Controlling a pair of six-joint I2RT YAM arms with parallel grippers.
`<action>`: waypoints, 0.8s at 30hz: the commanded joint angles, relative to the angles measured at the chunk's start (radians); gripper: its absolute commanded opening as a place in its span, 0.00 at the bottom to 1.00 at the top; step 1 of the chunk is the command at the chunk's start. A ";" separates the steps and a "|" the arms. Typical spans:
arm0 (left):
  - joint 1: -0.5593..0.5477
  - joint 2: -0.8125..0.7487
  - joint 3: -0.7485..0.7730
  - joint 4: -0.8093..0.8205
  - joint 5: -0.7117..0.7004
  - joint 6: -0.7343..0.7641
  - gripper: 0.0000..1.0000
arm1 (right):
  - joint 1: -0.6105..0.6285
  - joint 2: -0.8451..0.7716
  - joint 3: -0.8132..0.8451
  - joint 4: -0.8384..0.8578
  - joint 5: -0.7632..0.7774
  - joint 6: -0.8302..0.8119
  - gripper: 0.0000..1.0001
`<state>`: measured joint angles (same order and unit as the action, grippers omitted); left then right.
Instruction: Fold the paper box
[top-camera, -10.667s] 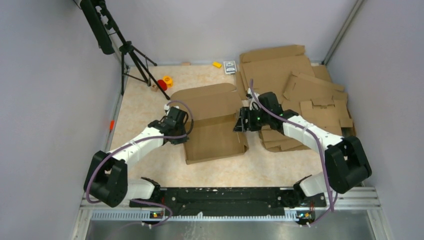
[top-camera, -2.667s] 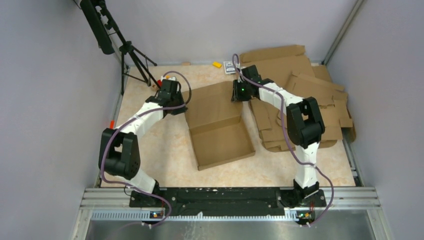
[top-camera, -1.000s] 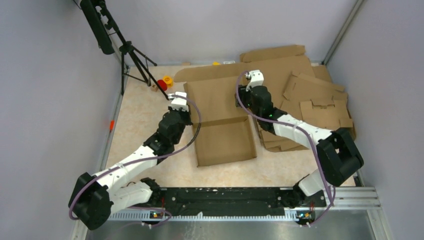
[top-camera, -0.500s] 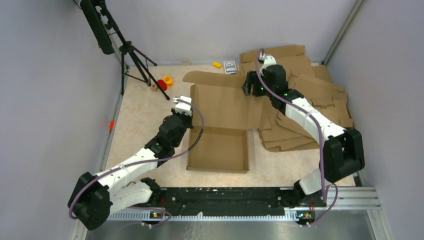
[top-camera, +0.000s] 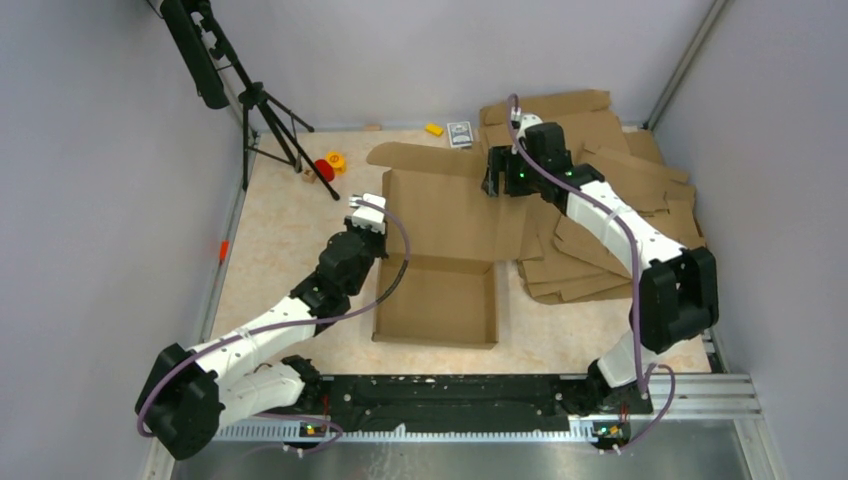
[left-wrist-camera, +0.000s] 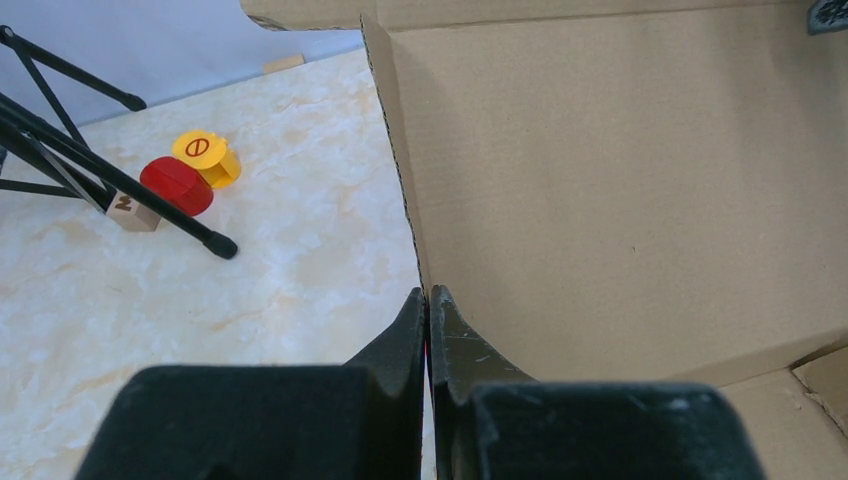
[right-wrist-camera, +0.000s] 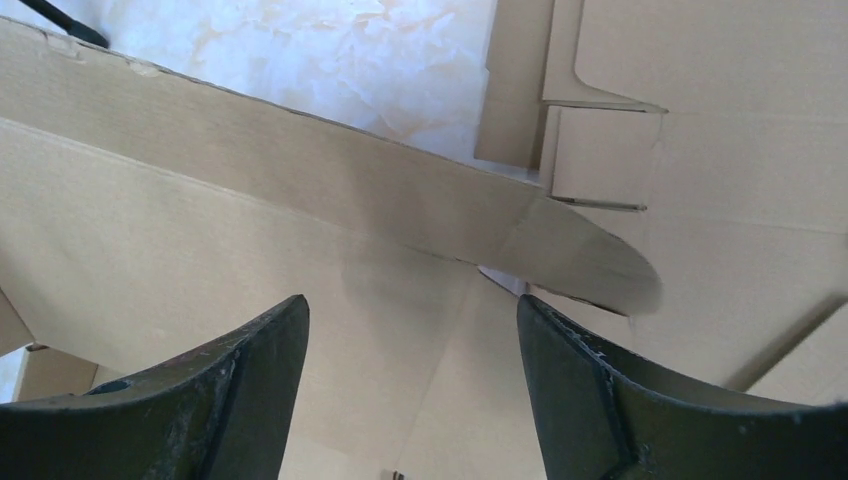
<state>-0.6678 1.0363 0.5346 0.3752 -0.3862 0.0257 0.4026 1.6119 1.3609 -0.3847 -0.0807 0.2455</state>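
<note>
The paper box (top-camera: 436, 300) lies mid-table, a brown cardboard tray with low walls. Its big lid panel (top-camera: 440, 215) stands raised behind the tray, and a flap (top-camera: 420, 157) runs along the panel's far edge. My left gripper (top-camera: 368, 212) is at the panel's left edge. In the left wrist view that edge (left-wrist-camera: 400, 170) runs down into the slit between the shut fingers (left-wrist-camera: 428, 295). My right gripper (top-camera: 495, 183) hovers at the panel's far right corner. Its fingers (right-wrist-camera: 412, 310) stand wide open above the cardboard (right-wrist-camera: 200, 240), with nothing between them.
A pile of loose cardboard blanks (top-camera: 620, 210) fills the right back of the table, under the right arm. A black tripod (top-camera: 265, 110) stands at the back left, with red (left-wrist-camera: 176, 185) and yellow (left-wrist-camera: 207, 158) pieces by its foot. A yellow block (top-camera: 433, 129) and a small card box (top-camera: 459, 133) lie at the back wall.
Over the last second the box slid nearer and its lid panel, already raised, came with it. The right gripper opened, let go and moved to the panel's far right corner. The left gripper stayed shut.
</note>
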 joint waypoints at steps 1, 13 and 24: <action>-0.009 -0.019 -0.006 0.058 -0.012 0.014 0.00 | -0.039 -0.114 -0.014 -0.021 -0.026 -0.033 0.77; -0.010 -0.036 -0.017 0.063 -0.012 0.006 0.00 | -0.159 -0.053 -0.048 -0.018 -0.168 0.015 0.79; -0.012 -0.025 -0.019 0.064 -0.009 0.004 0.00 | -0.160 -0.011 -0.053 0.022 -0.306 0.073 0.44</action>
<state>-0.6743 1.0245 0.5171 0.3882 -0.4023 0.0261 0.2417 1.6104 1.2957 -0.4034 -0.3069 0.2935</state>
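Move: The right hand hangs open over the lid's right end. The middle of the lid's right side flap lies about 4 cm to its right, 5 cm back and 6 cm below. The lid's long far flap is centred some 11 cm to its left, 3 cm farther out and 3 cm lower; the box tray lies about 10 cm left, 21 cm back and 16 cm down. From the left hand, that side flap is roughly 22 cm right, 3 cm ahead and 6 cm below. The left hand keeps its pinch on the lid's left edge, staying put. The right hand swings about 5.5 cm right with a slight rise, out towards the lid's right side flap, then doubles back 2 cm left while sinking some 4 cm, tilting and rolling about 10 degrees and closing from wide to half open, ending with its fingers either side of the flap's outer edge, not shut on it. ##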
